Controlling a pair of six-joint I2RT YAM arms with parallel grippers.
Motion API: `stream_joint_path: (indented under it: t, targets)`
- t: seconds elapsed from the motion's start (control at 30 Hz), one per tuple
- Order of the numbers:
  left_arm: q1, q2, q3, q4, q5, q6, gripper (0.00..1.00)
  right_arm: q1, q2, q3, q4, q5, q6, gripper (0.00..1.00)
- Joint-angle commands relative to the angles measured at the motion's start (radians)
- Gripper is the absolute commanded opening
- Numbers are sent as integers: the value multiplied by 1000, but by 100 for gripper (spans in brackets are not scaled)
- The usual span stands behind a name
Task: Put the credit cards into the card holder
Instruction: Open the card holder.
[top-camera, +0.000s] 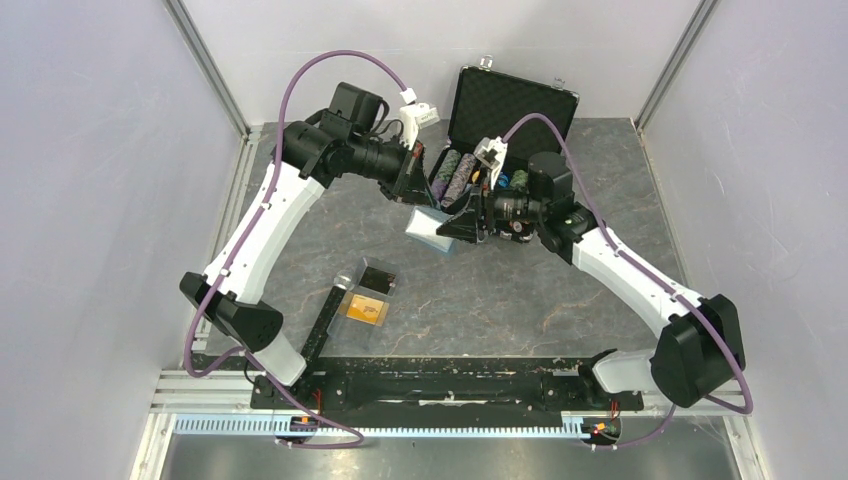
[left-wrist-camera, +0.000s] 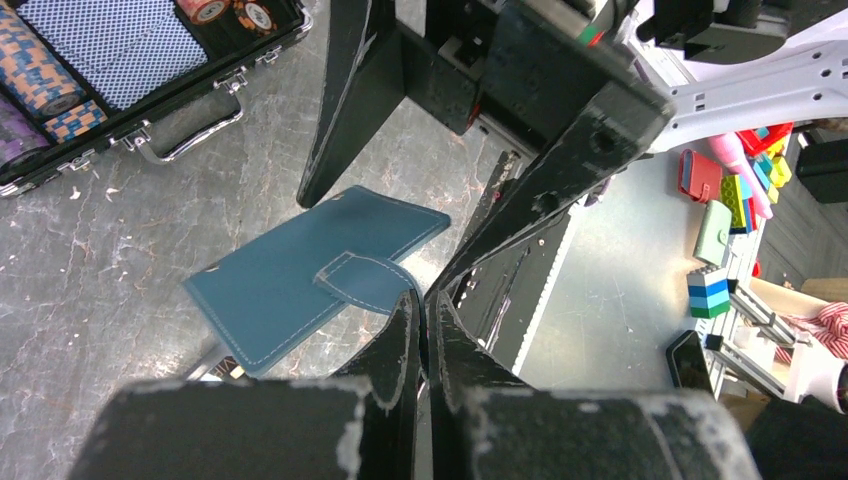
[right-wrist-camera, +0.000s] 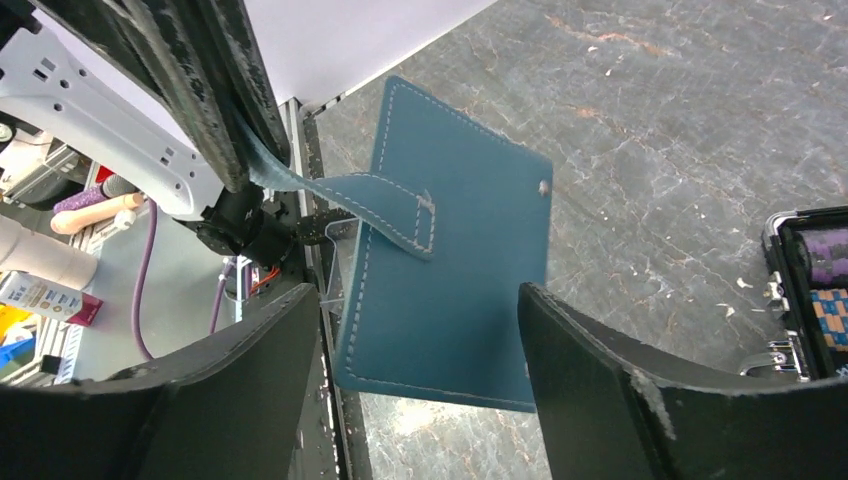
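Observation:
The teal-blue card holder (top-camera: 432, 232) hangs above the table's middle, its stitched outer side (right-wrist-camera: 450, 280) facing the right wrist camera. My left gripper (left-wrist-camera: 425, 300) is shut on its snap tab (left-wrist-camera: 365, 278) and carries it. My right gripper (right-wrist-camera: 420, 320) is open, with one finger (right-wrist-camera: 250, 350) on each side of the holder's lower edge. An orange-gold credit card (top-camera: 365, 308) and a black one (top-camera: 377, 277) lie flat on the table nearer the bases, apart from both grippers.
A big black metal-edged case (top-camera: 510, 105) stands open at the back, with rows of poker chips (top-camera: 460, 175) and a blue patterned deck (left-wrist-camera: 120, 45) inside. Its handle (left-wrist-camera: 185, 130) faces the table's middle. A black strip (top-camera: 322, 325) lies left of the cards.

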Motion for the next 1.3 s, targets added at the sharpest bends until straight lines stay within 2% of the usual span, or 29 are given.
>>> stream_joint_path:
  t: [0.0,0.17,0.27,0.33,0.47,0.57,0.63,0.73,1.0,1.13,1.27]
  targets:
    - [-3,1,-10,70,65,-39,2,33,13,-2,8,46,-35,73]
    - [-4,3,-16,79,65,-45,2,53,27,6,39,171,7,48]
    - [-3,-1,-16,81,52,-45,4,55,38,22,19,223,25,16]
    - [-3,-6,-22,90,31,-51,9,55,42,26,8,230,33,0]
    - [-2,-38,-66,139,-45,-88,43,54,42,27,-2,236,52,0]
    - [12,-89,-134,216,-93,-151,59,53,38,30,-14,247,58,0]
    - [33,-130,-205,291,-105,-213,64,52,38,37,-26,261,61,0]
    - [82,-206,-362,447,-71,-353,68,48,42,48,-44,264,66,0]
    - [237,-398,-829,830,50,-711,70,19,35,29,-46,283,102,0]
    - [240,-424,-961,911,90,-784,69,-2,25,4,-39,281,125,0]
    - [237,-429,-1025,975,100,-830,68,-19,20,-20,6,256,176,0]
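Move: The left hand still pinches the card holder's strap, with the card holder hanging about 5 cm below this hand, 2 cm ahead and 1 cm to the right. The black card lies some 12 cm to the left hand's left and 1 cm back, the orange card 14 cm left and 8 cm back, both roughly 30 cm lower. From the open right hand the card holder is about 2 cm left and 1 cm ahead, at its height; the chip case lies some 18 cm ahead, 11 cm right, 22 cm down. Leftward about 1 cm and slightly down, the right hand shuts its fingers on the card holder's cover, then carries it about 3 cm forward and 2 cm down, easing back right and turning some 15 degrees clockwise. The left fingers open off the strap; that hand edges forward, then swings left and down about 10 cm, clear of the card holder, turning counter-clockwise and tipping down. ##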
